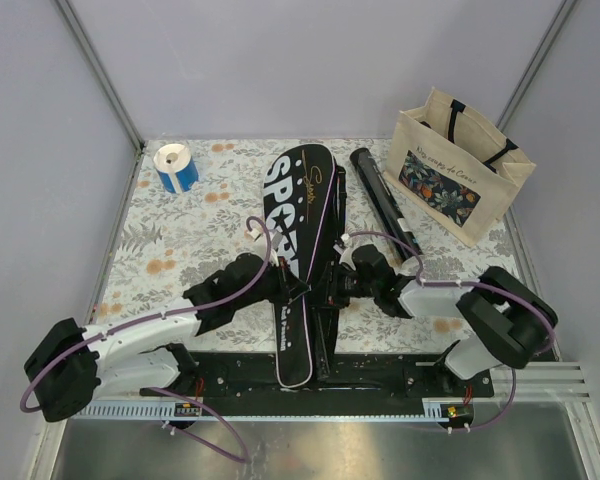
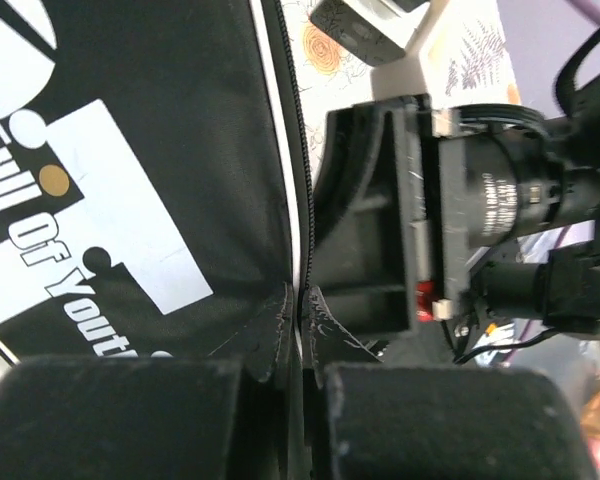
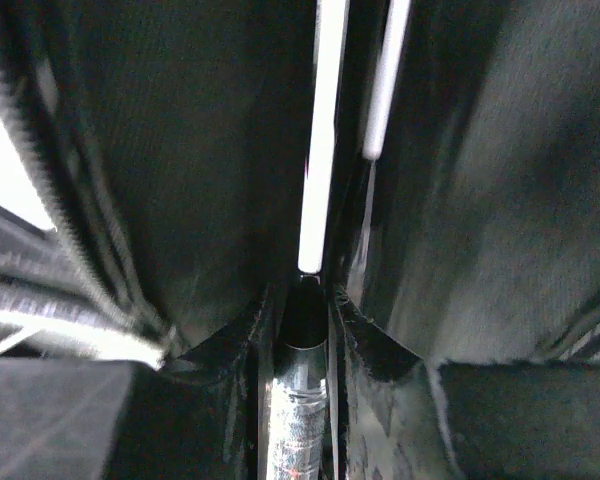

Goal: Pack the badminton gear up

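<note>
The black racket case [image 1: 302, 215] lettered SPORT lies lengthwise down the middle of the table. My left gripper [image 1: 288, 285] is shut on the case's zipper edge [image 2: 302, 230], pinching the thin fabric between its fingertips [image 2: 280, 320]. My right gripper [image 1: 342, 283] reaches into the case from the right side. In the right wrist view it [image 3: 305, 290] is shut on a racket's wrapped handle [image 3: 302, 420], and the white shaft [image 3: 320, 150] runs ahead between the case's black walls [image 3: 180, 150]. Beside it shows a second white shaft [image 3: 385, 80]. The long black tube [image 1: 385, 200] lies right of the case.
A beige tote bag [image 1: 460, 175] with a floral panel stands at the back right. A blue-and-white tape roll [image 1: 175, 166] sits at the back left. The right arm's wrist [image 2: 460, 200] is close beside my left fingers.
</note>
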Controlling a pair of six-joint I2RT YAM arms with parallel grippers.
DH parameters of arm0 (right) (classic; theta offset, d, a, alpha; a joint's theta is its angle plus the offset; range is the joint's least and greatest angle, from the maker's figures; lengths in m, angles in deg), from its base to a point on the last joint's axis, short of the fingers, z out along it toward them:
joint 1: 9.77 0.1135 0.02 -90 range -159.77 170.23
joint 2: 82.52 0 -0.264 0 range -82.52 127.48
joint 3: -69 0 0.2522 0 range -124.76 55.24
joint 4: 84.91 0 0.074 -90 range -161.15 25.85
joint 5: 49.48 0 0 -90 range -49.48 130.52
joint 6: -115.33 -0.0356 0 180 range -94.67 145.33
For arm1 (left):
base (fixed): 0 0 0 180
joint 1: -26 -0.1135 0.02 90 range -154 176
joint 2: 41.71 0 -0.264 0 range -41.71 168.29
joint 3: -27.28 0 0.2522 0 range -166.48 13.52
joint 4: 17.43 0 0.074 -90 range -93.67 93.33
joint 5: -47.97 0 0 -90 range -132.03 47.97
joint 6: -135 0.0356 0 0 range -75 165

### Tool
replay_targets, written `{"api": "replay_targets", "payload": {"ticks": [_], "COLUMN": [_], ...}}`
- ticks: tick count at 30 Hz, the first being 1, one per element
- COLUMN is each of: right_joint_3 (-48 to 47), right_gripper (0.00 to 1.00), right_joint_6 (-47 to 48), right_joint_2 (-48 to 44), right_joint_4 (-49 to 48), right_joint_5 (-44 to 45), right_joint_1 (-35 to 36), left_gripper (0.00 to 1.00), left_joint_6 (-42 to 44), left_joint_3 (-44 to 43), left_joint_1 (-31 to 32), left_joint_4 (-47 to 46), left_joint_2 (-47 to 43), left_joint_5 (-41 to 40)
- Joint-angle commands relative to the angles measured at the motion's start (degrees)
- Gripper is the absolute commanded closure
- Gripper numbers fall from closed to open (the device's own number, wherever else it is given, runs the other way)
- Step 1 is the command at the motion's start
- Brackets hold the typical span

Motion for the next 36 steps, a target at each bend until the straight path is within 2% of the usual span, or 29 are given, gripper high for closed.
{"api": "replay_targets", "payload": {"ticks": [1, 6, 10, 15, 19, 30, 34, 36], "right_joint_3": [-3.72, -2.66, -3.1, -4.33, -2.49, -4.51, -5.56, -6.44], "right_gripper": [1.0, 1.0, 1.0, 0.94, 0.94, 0.93, 0.87, 0.75], "right_joint_6": [2.26, -0.29, -2.31, -4.59, -7.67, -7.76, -8.73, -8.64], "right_joint_2": [6.08, 13.03, 17.25, 19.28, 18.32, 20.16, 21.04, 20.78], "right_joint_4": [-11.49, -22.74, -27.4, -28.2, -29.26, -25.3, -24.78, -24.25], "right_joint_5": [7.94, 8.9, 9.61, 11.53, 17.16, 25.61, 25.87, 24.21], "right_joint_1": [0.22, 0.31, 0.83, 1.89, 2.15, 5.75, 7.07, 7.51], "left_gripper": [1.0, 1.0, 1.0, 1.0, 1.0, 1.0, 1.0, 1.0], "left_joint_6": [-9.41, -12.58, -13.9, -14.87, -16.98, -17.6, -18.3, -18.13], "left_joint_3": [1.63, 3.39, 4.62, 5.5, 6.29, 4.8, 5.15, 4.8], "left_joint_1": [0.24, 0.15, 0.15, 0.33, 1.38, 5.07, 5.6, 5.6], "left_joint_4": [-9.6, -10.31, -10.75, -12.33, -13.92, -12.6, -13.12, -12.95], "left_joint_2": [-3.29, -5.13, -5.66, -4.79, -3.65, -0.92, -0.31, 0.04], "left_joint_5": [-0.3, -3.46, -4.7, -5.58, -8.74, -15.42, -16.83, -17.27]}}
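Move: The right fingers are inside the bag's slit, on the held racket where shaft meets handle. The middle of the racket bag lies about 11 cm ahead and 5 cm to the left, some 4 cm lower. The black tube lies about 24 cm ahead and 15 cm to the right of that hand, roughly 4 cm below. For the left hand, already pinching the bag's opening edge, the bag's middle is some 10 cm straight ahead and 8 cm lower. Still pinching the racket at the top of its handle, the right hand pushes it deeper into the bag, going about 5 cm forward, 5 cm left and some 3 cm down, fast at first, then easing and turning a little clockwise. The left hand keeps its pinch on the bag's edge, drifting 1 to 2 cm forward and left, then slightly down, while turning nearly 20 degrees counter-clockwise. ##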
